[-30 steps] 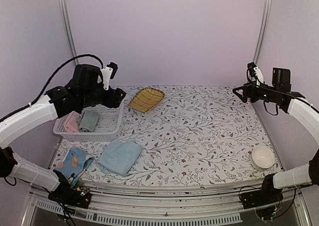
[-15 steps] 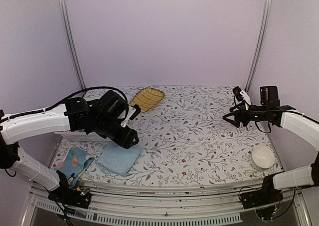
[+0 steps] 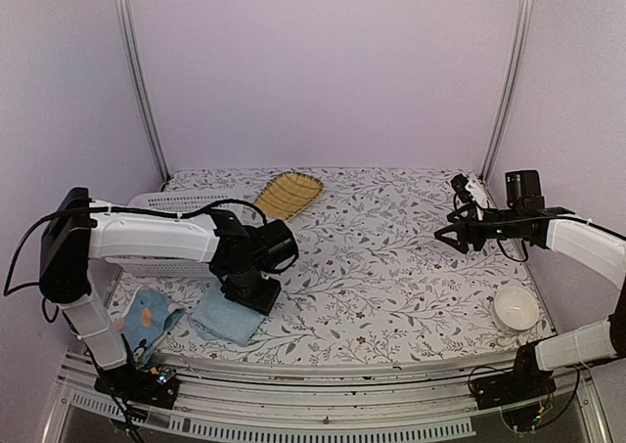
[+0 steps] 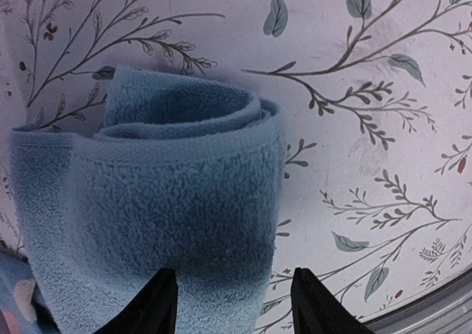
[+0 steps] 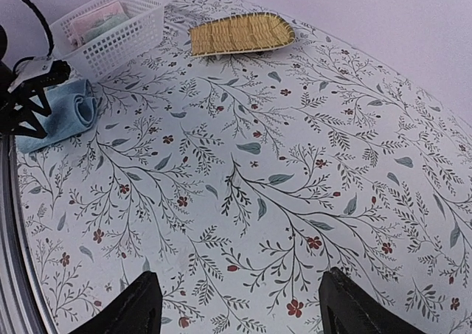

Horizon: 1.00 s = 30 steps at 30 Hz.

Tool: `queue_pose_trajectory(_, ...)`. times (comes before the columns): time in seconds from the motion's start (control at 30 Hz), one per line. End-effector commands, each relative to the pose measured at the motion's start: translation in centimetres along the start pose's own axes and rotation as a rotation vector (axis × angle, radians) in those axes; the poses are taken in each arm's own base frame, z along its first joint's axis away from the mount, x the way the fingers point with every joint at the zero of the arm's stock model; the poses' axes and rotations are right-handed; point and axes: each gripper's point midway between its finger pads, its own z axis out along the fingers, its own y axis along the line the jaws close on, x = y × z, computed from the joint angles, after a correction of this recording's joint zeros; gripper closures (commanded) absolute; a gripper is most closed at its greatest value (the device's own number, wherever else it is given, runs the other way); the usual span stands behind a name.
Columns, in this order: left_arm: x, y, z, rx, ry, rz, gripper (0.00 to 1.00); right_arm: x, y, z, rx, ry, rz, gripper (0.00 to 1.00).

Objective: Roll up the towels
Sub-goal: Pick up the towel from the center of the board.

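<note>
The plain light-blue towel [image 3: 221, 319] lies loosely folded near the table's front left, with a curled fold at its far end [image 4: 147, 201]. My left gripper [image 3: 250, 292] hangs just above its right part. It is open [image 4: 234, 306], with one finger over the terry and the other over the bare tablecloth, gripping nothing. The printed towel [image 3: 147, 316] lies crumpled to the left of the plain one. My right gripper [image 3: 443, 236] hovers open over the right side of the table [image 5: 243, 312], with only the floral cloth between its fingers.
A white basket [image 3: 161, 204] holding folded cloths stands at the back left, partly behind my left arm. A yellow ribbed tray [image 3: 287, 195] lies at the back centre. A white bowl [image 3: 514, 309] sits at the front right.
My left arm swung from over the basket down to the plain towel. My right arm came lower and moved a little inward over the table.
</note>
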Motion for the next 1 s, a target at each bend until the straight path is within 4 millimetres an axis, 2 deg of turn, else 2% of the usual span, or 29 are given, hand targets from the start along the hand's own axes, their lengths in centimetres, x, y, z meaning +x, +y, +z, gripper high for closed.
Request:
queue_pose_trajectory(0.0, -1.3, 0.1, 0.3, -0.082, -0.02, -0.049, 0.45, 0.7, 0.0, 0.7, -0.003, 0.016, -0.039, 0.25)
queue_pose_trajectory(0.13, -2.0, 1.0, 1.0, -0.173, -0.015, -0.038, 0.48, 1.0, 0.0, 0.7, 0.003, 0.025, -0.05, 0.25)
queue_pose_trajectory(0.3, -2.3, 2.0, 1.5, -0.271, 0.005, -0.035, 0.58, 1.1, -0.3, 0.8, 0.019, 0.036, -0.064, 0.26)
queue_pose_trajectory(0.5, -3.4, 1.3, 0.9, -0.245, -0.023, -0.038, 0.86, 1.3, -0.3, 0.9, 0.021, 0.044, -0.076, 0.26)
queue_pose_trajectory(0.57, -3.9, 0.9, 0.4, -0.233, -0.036, -0.04, 1.0, 1.4, -0.3, 0.9, 0.023, 0.046, -0.078, 0.26)
queue_pose_trajectory(0.67, -5.4, -1.1, -1.3, -0.161, -0.07, -0.02, 1.0, 1.6, -0.2, 1.0, 0.022, 0.051, -0.082, 0.26)
queue_pose_trajectory(0.73, -7.6, -4.1, -3.8, -0.044, -0.121, 0.028, 1.0, 1.6, -0.3, 1.1, 0.024, 0.055, -0.081, 0.26)
queue_pose_trajectory(0.77, -9.8, -6.6, -6.9, 0.061, -0.194, 0.053, 1.0, 1.7, -0.4, 1.1, 0.027, 0.057, -0.08, 0.26)
queue_pose_trajectory(0.83, -12.9, -10.5, -13.4, 0.243, -0.355, 0.122, 1.0, 1.7, -0.6, 1.3, 0.028, 0.059, -0.072, 0.26)
queue_pose_trajectory(0.9, -15.0, -12.3, -19.8, 0.383, -0.539, 0.144, 1.0, 1.7, -0.6, 1.4, 0.026, 0.059, -0.064, 0.26)
queue_pose_trajectory(0.93, -15.5, -12.4, -22.0, 0.444, -0.609, 0.131, 1.0, 1.7, -0.7, 1.4, 0.026, 0.059, -0.056, 0.26)
queue_pose_trajectory(0.97, -15.7, -12.0, -22.8, 0.486, -0.652, 0.112, 1.0, 1.7, -0.7, 1.5, 0.026, 0.06, -0.052, 0.26)
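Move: The light-blue towel lies folded under the left hand's open fingers, its middle about 7 cm to the left, level fore and aft, and some 3 cm below; the fingers stand over its right-hand part. The white basket is roughly 22 cm ahead and 25 cm left, the patterned towel about 26 cm left and 1 cm back. From the idle right hand, the light-blue towel's middle is about 47 cm left, 12 cm back and 15 cm below. The left hand's fingers shut fully on the right-hand part of the light-blue towel, pinching its cloth after easing about 3 cm forward and slightly down. Holding it, the left hand then sweeps up and to the right, some 15 cm each way and speeding up, drifting a little farther forward while the fingertips swing out forward and rightward by about 20 degrees. ##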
